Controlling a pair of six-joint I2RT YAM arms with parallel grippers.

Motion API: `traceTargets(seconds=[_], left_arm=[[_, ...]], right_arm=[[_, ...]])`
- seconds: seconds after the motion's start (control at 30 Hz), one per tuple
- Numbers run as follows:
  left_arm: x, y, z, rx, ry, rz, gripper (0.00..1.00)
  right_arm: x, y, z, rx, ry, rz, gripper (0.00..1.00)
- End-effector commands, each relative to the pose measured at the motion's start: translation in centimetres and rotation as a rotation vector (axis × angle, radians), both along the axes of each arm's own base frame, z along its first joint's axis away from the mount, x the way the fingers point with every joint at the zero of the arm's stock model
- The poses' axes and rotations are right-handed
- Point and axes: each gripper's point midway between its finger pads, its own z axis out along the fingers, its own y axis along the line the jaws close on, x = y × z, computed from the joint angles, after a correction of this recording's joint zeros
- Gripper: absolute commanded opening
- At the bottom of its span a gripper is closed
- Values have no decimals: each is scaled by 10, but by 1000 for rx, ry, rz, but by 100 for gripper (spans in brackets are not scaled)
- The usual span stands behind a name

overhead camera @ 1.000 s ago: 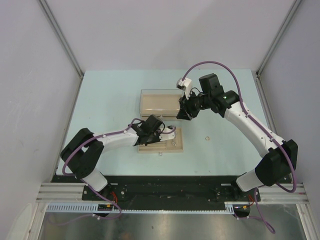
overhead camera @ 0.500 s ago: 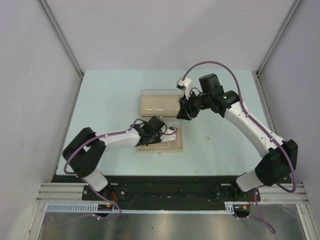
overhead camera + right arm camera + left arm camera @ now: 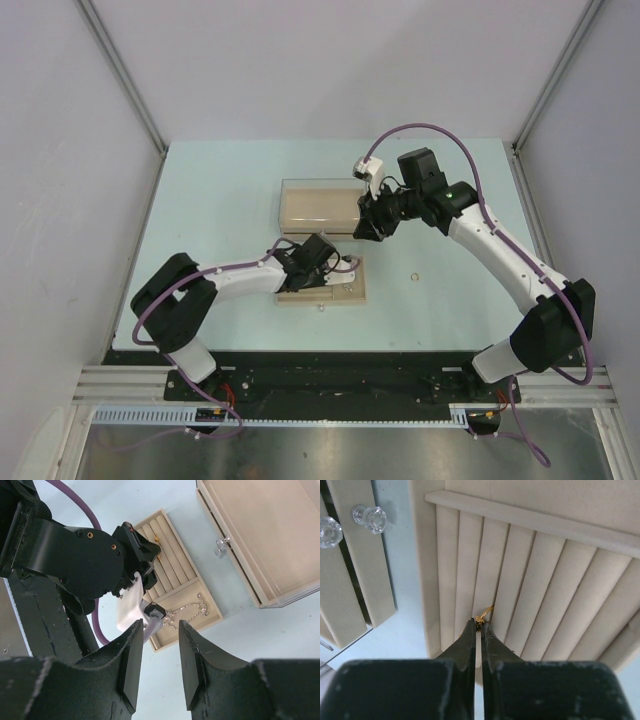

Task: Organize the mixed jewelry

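Note:
My left gripper [image 3: 479, 623] is shut on a small gold ring [image 3: 483, 615], pinched at its very tips. It holds the ring against a groove between the padded rolls of the beige slotted tray [image 3: 540, 580]. From above, the left gripper [image 3: 337, 265] sits over the left half of that tray [image 3: 352, 290]. A thin silvery chain [image 3: 187, 611] lies in the tray's flat compartment. Another gold ring [image 3: 414, 273] lies loose on the table to the right. My right gripper [image 3: 160, 625] hangs open and empty high above the tray, beside the box [image 3: 318, 205].
The beige box [image 3: 265, 535] with a clear lid stands behind the tray, its drawer front carrying a clear knob [image 3: 370, 517]. The left arm's purple cable [image 3: 95, 625] loops near the tray. Grey walls close in the pale blue table on three sides.
The left arm has slid a little to the right over the slotted tray, gripper still shut. The right arm has not moved.

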Motion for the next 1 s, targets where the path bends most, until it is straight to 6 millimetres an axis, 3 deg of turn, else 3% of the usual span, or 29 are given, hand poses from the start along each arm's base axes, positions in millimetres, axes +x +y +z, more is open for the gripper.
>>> traceTargets(seconds=[0.0,0.5,0.77,0.97], left_arm=[[-16,-9,-21,-1,80,-32,0],[-20,-8,-26,15,93,-32,1],[-20,-7,-16,5,83,-24,20],[-17,-6,-8,1,58,-18,27]], right_arm=[[0,-1,13,26,-51,8,39],[0,-2,12,21,-54,5,39],[-1,-1,13,24,-55,8,39],[-1,-2,13,24,-54,6,40]])
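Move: The gold ring is pinched in the left hand's nearly shut tips, at the hand point. It sits over a groove near the left end of the tray's ring rolls. Another gold ring lies about 1 cm ahead and 1 cm left of it. The silver necklace is some 12 cm right and 2 cm back; the box's drawer knob is about 7 cm ahead and 6 cm right. From the right hand, the held ring is roughly 16 cm left, 1 cm back and 21 cm below. The left fingertips let go of the gold ring at the roll groove: the hand stays in place low over the tray with barely a 2-degree tilt, still holding for the first half, then opens the nearly shut fingers to about a quarter of their range, one tip to either side of the ring, without lifting away. ##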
